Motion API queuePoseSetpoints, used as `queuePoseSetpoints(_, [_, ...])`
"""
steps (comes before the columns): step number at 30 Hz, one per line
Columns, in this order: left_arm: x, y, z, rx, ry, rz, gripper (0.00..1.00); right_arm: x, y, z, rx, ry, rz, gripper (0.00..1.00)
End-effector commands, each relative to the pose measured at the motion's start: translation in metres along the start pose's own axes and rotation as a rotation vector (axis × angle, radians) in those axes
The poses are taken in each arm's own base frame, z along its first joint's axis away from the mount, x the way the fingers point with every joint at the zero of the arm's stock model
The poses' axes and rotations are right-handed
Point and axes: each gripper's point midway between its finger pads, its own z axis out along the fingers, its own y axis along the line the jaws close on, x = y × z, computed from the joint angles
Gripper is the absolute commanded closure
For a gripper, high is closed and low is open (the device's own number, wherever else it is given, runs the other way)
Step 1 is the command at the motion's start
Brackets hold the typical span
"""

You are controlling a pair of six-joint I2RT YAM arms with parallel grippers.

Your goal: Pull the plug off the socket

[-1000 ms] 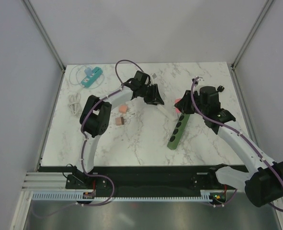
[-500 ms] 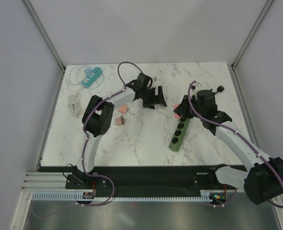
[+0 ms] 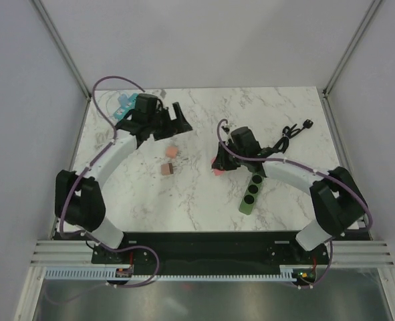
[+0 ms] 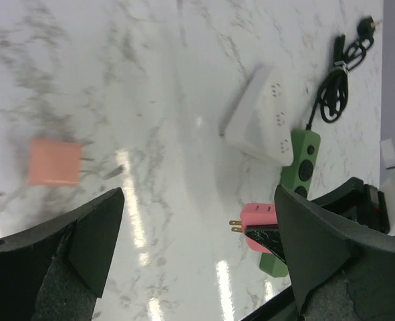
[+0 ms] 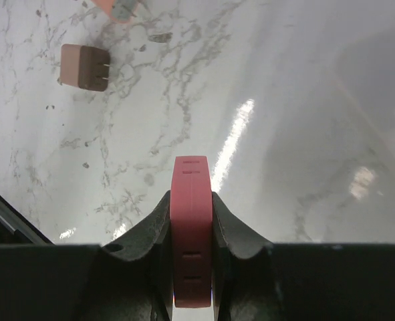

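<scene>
My right gripper (image 3: 220, 162) is shut on a pink plug (image 5: 192, 221), held edge-on between both fingers. In the left wrist view the plug (image 4: 258, 219) shows its two bare prongs pointing left, free of any socket, just left of the green power strip (image 3: 250, 194). A white power strip (image 4: 260, 117) lies against the green strip's (image 4: 301, 150) far end. My left gripper (image 3: 175, 121) is open and empty, at the back left, well apart from the plug. Its fingers (image 4: 57, 257) frame the left wrist view.
A peach adapter (image 3: 172, 153) and a brown adapter (image 3: 167, 170) lie left of centre; the brown one (image 5: 83, 67) shows in the right wrist view. A coiled black cable (image 3: 294, 130) lies at the back right. A teal power strip (image 3: 123, 107) sits at the back left corner.
My right gripper has moved left with the pink plug, away from the green strip's far end. My left arm has swung back to the left, away from the strips.
</scene>
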Motion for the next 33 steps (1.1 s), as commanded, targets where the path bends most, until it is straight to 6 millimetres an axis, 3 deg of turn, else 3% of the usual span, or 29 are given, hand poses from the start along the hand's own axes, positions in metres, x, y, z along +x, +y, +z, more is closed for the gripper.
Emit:
queuePoseSetpoints(1, [-0.013,0.057,-0.04,-0.088,-0.068,-0.073,0.0,-0.025,0.063,0.03,-0.143,-0.044,-0.067,1.0])
queuePoseSetpoints(2, [-0.013,0.078,-0.055,-0.118,-0.095,-0.091,0.01,-0.021,0.078,0.046,-0.168,-0.019,-0.078,1.0])
queuePoseSetpoints(3, [-0.008,0.093,-0.055,-0.146,-0.087,-0.106,0.01,-0.019,0.085,0.054,-0.184,-0.004,-0.083,1.0])
queuePoseSetpoints(5, [-0.011,0.106,-0.077,-0.171,-0.126,-0.101,0.01,-0.013,0.099,0.067,-0.224,0.033,-0.082,1.0])
queuePoseSetpoints(6, [-0.008,0.123,-0.084,-0.204,-0.134,-0.132,0.0,-0.009,0.106,0.081,-0.237,0.056,-0.081,0.99])
queuePoseSetpoints(9, [-0.005,0.144,-0.1,-0.233,-0.153,-0.179,0.0,-0.007,0.124,0.103,-0.292,0.077,-0.09,0.92])
queuePoseSetpoints(10, [-0.007,0.152,-0.106,-0.244,-0.164,-0.197,0.0,-0.005,0.126,0.107,-0.297,0.086,-0.091,0.85])
queuePoseSetpoints(13, [-0.008,0.157,-0.111,-0.24,-0.173,-0.219,0.0,0.0,0.127,0.118,-0.298,0.105,-0.096,0.69])
queuePoseSetpoints(16, [-0.01,0.158,-0.109,-0.241,-0.177,-0.229,0.0,0.003,0.124,0.125,-0.293,0.121,-0.1,0.59])
queuePoseSetpoints(25, [-0.012,0.151,-0.107,-0.207,-0.17,-0.256,0.0,0.016,0.118,0.132,-0.272,0.16,-0.111,0.39])
queuePoseSetpoints(28, [-0.009,0.154,-0.107,-0.217,-0.166,-0.25,0.0,0.007,0.115,0.128,-0.235,0.139,-0.144,0.29])
queuePoseSetpoints(33, [-0.006,0.156,-0.103,-0.219,-0.156,-0.26,0.0,-0.024,0.104,0.105,-0.111,0.071,-0.23,0.15])
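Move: The right hand, holding the pink plug, has its set-down spot about 16 cm to its left, 1 cm ahead and 7 cm below. At that lower level, the brown plug sits some 22 cm left and 4 ahead, the orange plug 20 left and 13 ahead, the green socket 13 right and 9 back. From the empty left hand, the spot is about 12 cm back, 2 right and 16 below. Leftward and sinking, the right hand carries the pink plug some 16 cm across and about 5 cm down to the near right side of the brown plug, turning slightly counter-clockwise, then spreads its fingers and lets go. The left hand, empty and wide open, clears off leftward about 19 cm, swinging roughly 25 degrees counter-clockwise. ##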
